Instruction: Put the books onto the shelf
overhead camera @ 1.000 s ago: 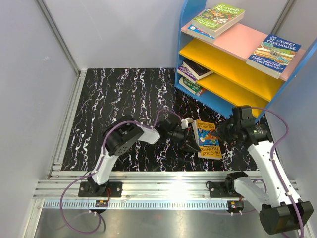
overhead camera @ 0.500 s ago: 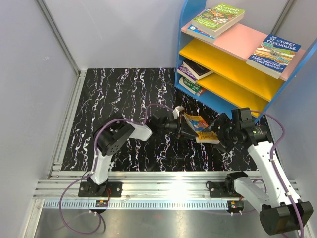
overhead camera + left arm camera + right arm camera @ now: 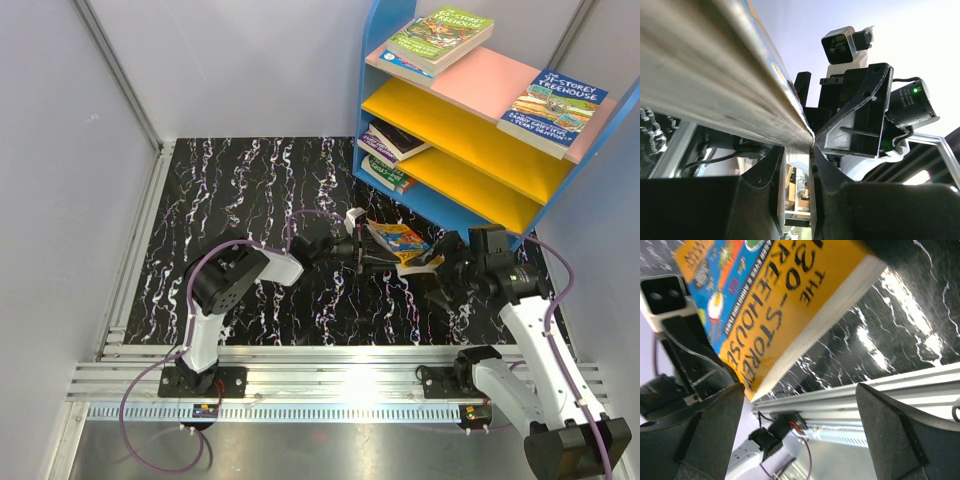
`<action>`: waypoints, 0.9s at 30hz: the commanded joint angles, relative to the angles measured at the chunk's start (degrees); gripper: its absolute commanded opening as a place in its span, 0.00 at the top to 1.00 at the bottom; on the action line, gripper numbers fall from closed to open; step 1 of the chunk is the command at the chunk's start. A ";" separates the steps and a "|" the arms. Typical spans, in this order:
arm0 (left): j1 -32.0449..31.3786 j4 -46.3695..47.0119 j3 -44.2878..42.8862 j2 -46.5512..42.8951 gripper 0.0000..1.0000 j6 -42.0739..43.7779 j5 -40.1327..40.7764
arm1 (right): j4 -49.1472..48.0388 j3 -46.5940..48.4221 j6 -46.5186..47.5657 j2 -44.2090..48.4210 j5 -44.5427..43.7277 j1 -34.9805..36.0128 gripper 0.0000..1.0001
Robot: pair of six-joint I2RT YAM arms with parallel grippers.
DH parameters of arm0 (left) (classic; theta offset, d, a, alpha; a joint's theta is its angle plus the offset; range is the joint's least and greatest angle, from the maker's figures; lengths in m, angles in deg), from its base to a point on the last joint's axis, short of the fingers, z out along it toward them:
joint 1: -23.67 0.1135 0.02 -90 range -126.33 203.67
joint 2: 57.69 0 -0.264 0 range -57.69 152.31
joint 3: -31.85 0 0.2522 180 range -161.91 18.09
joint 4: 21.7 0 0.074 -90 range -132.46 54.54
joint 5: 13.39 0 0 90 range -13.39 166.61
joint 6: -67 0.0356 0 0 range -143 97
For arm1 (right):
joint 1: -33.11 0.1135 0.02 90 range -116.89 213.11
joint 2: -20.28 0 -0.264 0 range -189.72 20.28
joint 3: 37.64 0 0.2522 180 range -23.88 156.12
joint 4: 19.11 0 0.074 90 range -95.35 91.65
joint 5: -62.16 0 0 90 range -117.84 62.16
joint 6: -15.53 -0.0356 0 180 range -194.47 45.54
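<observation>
An orange and blue book (image 3: 398, 241) is tilted up off the black marbled table, its left edge pinched by my left gripper (image 3: 367, 254). In the left wrist view the book (image 3: 715, 75) fills the upper left and its edge sits between the nearly closed fingertips of the left gripper (image 3: 797, 150). My right gripper (image 3: 438, 279) stands wide open just right of the book's free edge. In the right wrist view the book (image 3: 790, 295) hangs above the right gripper (image 3: 800, 390), untouched by it. The blue-framed shelf (image 3: 490, 80) stands at the back right.
A green book (image 3: 440, 38) and a blue book (image 3: 552, 98) lie on the pink top board. More books (image 3: 392, 140) lie at the left end of the yellow boards. Grey walls close in the table; an aluminium rail (image 3: 330, 355) runs along its near edge.
The book was already tilted up off the table a second ago; the left gripper has raised its left edge and pulled it back-left. The right gripper has opened wide and stayed beside the book.
</observation>
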 commanded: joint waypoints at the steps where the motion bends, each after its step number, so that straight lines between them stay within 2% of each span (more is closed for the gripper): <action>1: -0.63 15.20 -1.09 -2.52 1.00 -2.94 2.08 | -0.42 5.04 -1.05 2.67 -5.71 0.33 0.00; 11: -1.59 22.41 -2.06 -1.82 1.00 -8.74 6.04 | -3.48 1.18 -3.43 5.14 -12.83 0.41 0.00; 15: -2.38 26.01 -2.06 -1.29 1.00 -11.98 8.32 | -6.47 1.53 -3.69 3.48 -15.21 0.33 0.10; 18: -2.91 27.51 -1.36 -1.72 1.00 -12.87 9.20 | -8.59 2.05 -3.78 1.80 -15.92 0.33 0.23; 19: -3.17 27.69 -0.83 -2.25 1.00 -12.79 9.29 | -9.11 2.49 -3.87 1.28 -16.01 0.33 0.36; 21: -3.44 27.95 -0.22 -2.78 1.00 -12.87 9.64 | -9.29 3.02 -3.87 0.22 -15.83 0.24 0.54; 22: -3.53 28.48 0.13 -3.22 1.00 -13.05 9.99 | -9.12 3.37 -3.87 0.04 -15.48 0.33 0.69; 23: -3.61 29.09 0.92 -3.48 1.00 -13.14 10.34 | -9.03 3.55 -3.87 0.04 -15.31 0.33 0.76; 27: -4.14 32.43 2.51 -4.80 1.00 -14.71 12.27 | -8.33 3.02 -4.57 2.32 -15.30 0.33 0.94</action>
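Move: The 130-Storey book already hangs in my left hand's grip, its middle some 4 cm to the right of that hand, 2 cm ahead and about level. From my open right hand its middle lies about 7 cm ahead, 6 cm to the left and roughly level. The green book on the bottom shelf is some 30 cm ahead of the right hand, 8 cm left and 11 cm lower. I bring my wide-open right hand up and a little to the right, then forward, about 5 cm in all that way, to the free right-hand end of the book, turning clockwise and swinging its fingers more forward by some 10 degrees each. There I close and pinch that end, while my left hand keeps its grip, rises 2–3 cm and rolls its forward side down about 10 degrees. ##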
